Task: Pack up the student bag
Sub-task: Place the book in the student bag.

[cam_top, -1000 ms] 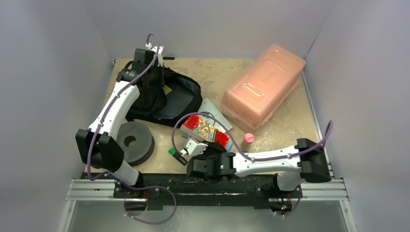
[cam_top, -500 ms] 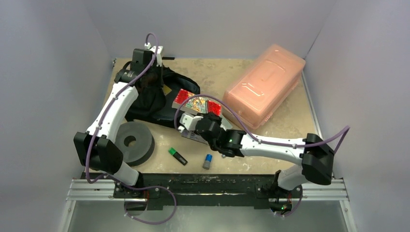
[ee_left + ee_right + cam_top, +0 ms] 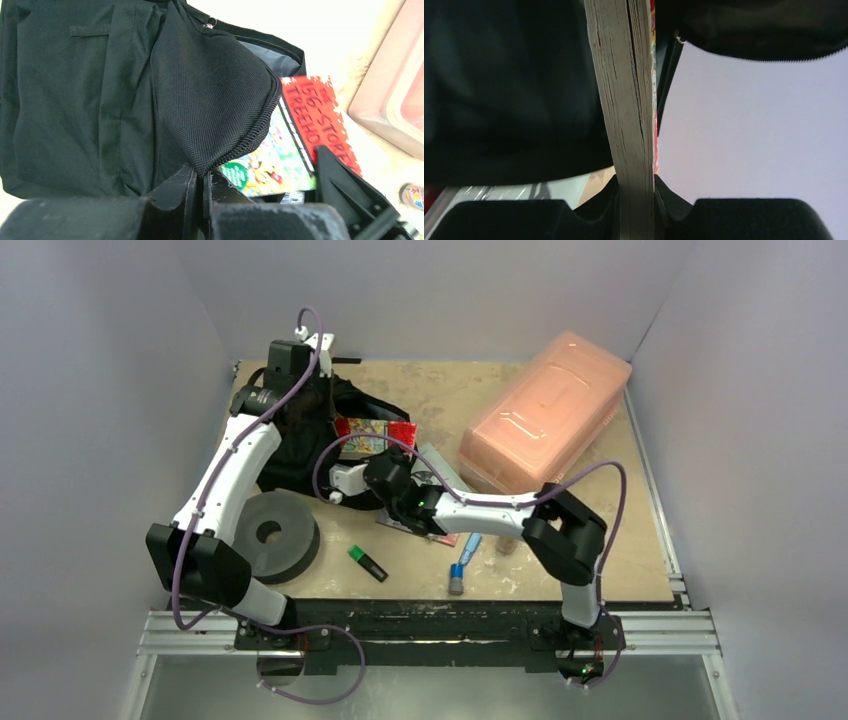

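The student bag [image 3: 300, 455], black and soft, lies at the back left with its mouth facing right. My left gripper [image 3: 206, 177] is shut on the zippered edge of the bag's flap [image 3: 215, 100] and holds it lifted; from above, the left gripper [image 3: 310, 390] sits over the bag's back part. My right gripper [image 3: 636, 187] is shut on a thick book's page edge [image 3: 626, 100]. The book [image 3: 375, 433], with a red and colourful cover, is at the bag's mouth, partly under the raised flap [image 3: 280, 155]. The bag's inside is dark and hidden.
A translucent pink box [image 3: 545, 420] stands at the back right. A dark grey foam ring [image 3: 272, 533] lies front left. A green marker [image 3: 367, 562] and a blue pen [image 3: 463, 562] lie at the front middle, and a flat booklet [image 3: 440, 465] lies mid-table, beneath the right arm.
The right arm has carried the book from the table's middle back and left to the bag's mouth. The left gripper has kept its hold on the flap.
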Available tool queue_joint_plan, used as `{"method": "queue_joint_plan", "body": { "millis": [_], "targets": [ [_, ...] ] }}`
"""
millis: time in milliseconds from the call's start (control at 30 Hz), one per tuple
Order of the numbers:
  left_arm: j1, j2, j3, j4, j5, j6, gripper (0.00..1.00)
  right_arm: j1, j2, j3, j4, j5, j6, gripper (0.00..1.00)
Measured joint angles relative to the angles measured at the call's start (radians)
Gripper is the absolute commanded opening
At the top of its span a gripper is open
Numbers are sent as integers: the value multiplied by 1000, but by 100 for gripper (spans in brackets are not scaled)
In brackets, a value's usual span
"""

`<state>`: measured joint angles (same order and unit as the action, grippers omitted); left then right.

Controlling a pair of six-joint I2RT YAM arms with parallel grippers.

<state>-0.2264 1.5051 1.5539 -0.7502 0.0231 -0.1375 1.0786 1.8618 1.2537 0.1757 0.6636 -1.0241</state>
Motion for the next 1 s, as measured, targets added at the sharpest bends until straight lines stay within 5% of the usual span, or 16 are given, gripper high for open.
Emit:
{"method": "queue_joint_plan", "body": {
  "millis": [467, 500, 600, 767, 1000],
  "targets": [
    [6, 0, 0, 1, 53, -9, 0, -38, 406, 442, 44, 34, -79, 1],
    [8, 0, 0, 0, 53, -9, 0, -36, 441, 484, 48, 40, -72, 7],
    [13, 1, 0, 0, 54, -10, 0, -30, 532, 587, 68, 58, -48, 61],
    [13, 2, 0, 2, 67, -18, 0, -25, 509, 508, 76, 23, 70, 97],
    [13, 4, 0, 1, 82, -29, 0, -37, 195, 174, -19, -92, 310, 99]
  ]
}}
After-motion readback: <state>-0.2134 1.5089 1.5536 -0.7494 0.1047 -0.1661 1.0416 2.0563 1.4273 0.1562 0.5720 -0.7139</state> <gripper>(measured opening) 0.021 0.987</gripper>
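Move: The right hand holds the book by its near edge; the student bag's open compartment lies about 5 cm ahead of this hand, 7 cm to its left and 9 cm below. The grey notebook lies some 10 cm to the hand's right, 5 cm back and 16 cm below, and the pink booklet about 6 cm right and 16 cm back at the same depth. From the left hand, which has the bag's flap pinched, the compartment is roughly 6 cm right, 1 cm ahead and 17 cm down. Forward and left, sinking as it goes, the right hand carries the held book about 12 cm under the raised flap into the bag's compartment. There its fingers open wide and let go; it backs out to the right and towards its base, some 8 cm, dipping a little lower, then starting to rise, tilting downward some 15 degrees. The left hand keeps the flap pinched, almost still. ##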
